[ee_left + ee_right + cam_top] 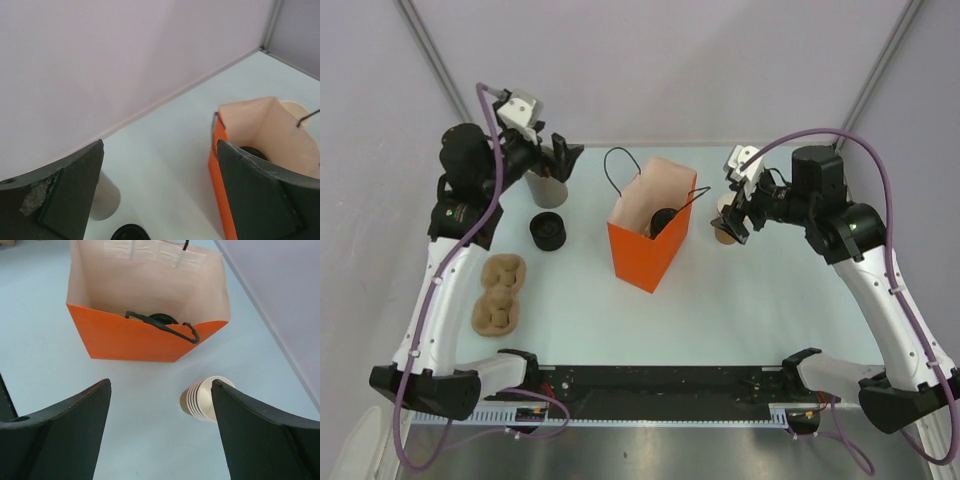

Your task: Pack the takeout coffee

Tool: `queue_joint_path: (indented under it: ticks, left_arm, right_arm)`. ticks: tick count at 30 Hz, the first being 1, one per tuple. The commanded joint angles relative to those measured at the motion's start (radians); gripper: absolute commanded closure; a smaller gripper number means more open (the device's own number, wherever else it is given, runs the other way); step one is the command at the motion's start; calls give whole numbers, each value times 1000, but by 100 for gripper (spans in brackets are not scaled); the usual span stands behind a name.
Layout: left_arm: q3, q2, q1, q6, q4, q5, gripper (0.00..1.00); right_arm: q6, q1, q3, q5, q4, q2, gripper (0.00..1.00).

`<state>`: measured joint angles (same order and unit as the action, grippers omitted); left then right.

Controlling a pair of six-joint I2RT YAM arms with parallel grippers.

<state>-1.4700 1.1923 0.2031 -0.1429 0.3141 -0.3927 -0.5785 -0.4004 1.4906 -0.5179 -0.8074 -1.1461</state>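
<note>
The takeout coffee sits inside the orange paper bag [642,255]; only its black lid [662,218] shows over the bag's rim. The right wrist view looks into the bag [130,340] from above, with the lid [162,318] low inside. My left gripper [558,157] hangs open and empty at the back left, above a pale cup-shaped cylinder [545,188]. In its own view the left gripper [160,143] frames the pale cylinder and the black lids low at the left, with the bag [220,190] at the right. My right gripper [736,213] is open and empty to the right of the bag, and its wrist view shows the gripper [161,382] above the table.
A stack of lidless tan cups [206,399] stands by the right finger, also visible from above [724,232]. A stack of black lids [548,231] and a tan pulp cup carrier [498,292] lie left of the bag. The bag's black handles [190,335] droop over its rim.
</note>
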Motion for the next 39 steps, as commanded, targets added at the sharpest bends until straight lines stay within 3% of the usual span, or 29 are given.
queue_joint_path:
  ticks: [1,7,13,29,39]
  left_arm:
    - [-4,-45,-108,23,-3,-35,0]
    - [77,-59,-261,66,-47,-98,0]
    - [108,-37,-315,78,-59,-136,1]
    - [129,-13,-321,71,-63,-101,1]
    - [119,55,-321,35,-113,1,0]
  right_arm:
    - [11,29,-27,-11,137,71,14]
    - [52,87,-101,15,235,114,13]
    - [108,141,-174,62,326,135,13]
    - [206,204,-326,320,531,161,13]
    - [212,219,-351,299,537,157,14]
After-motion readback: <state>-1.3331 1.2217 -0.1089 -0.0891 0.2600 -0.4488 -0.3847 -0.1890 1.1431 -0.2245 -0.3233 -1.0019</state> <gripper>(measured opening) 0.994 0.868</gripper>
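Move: The straws stand in the grey holder about 13 cm ahead of the left hand, 12 cm to its left and some 30 cm below. The black lids sit about 4 cm ahead of that hand and 11 cm left, the orange bag some 17 cm to its right and 2 cm ahead, both well below. From the right hand the straws lie roughly 22 cm ahead and 45 cm left, 22 cm lower. Open left hand swings 10 cm left and down towards the straws; right hand goes right-forward, turning 30° clockwise. ##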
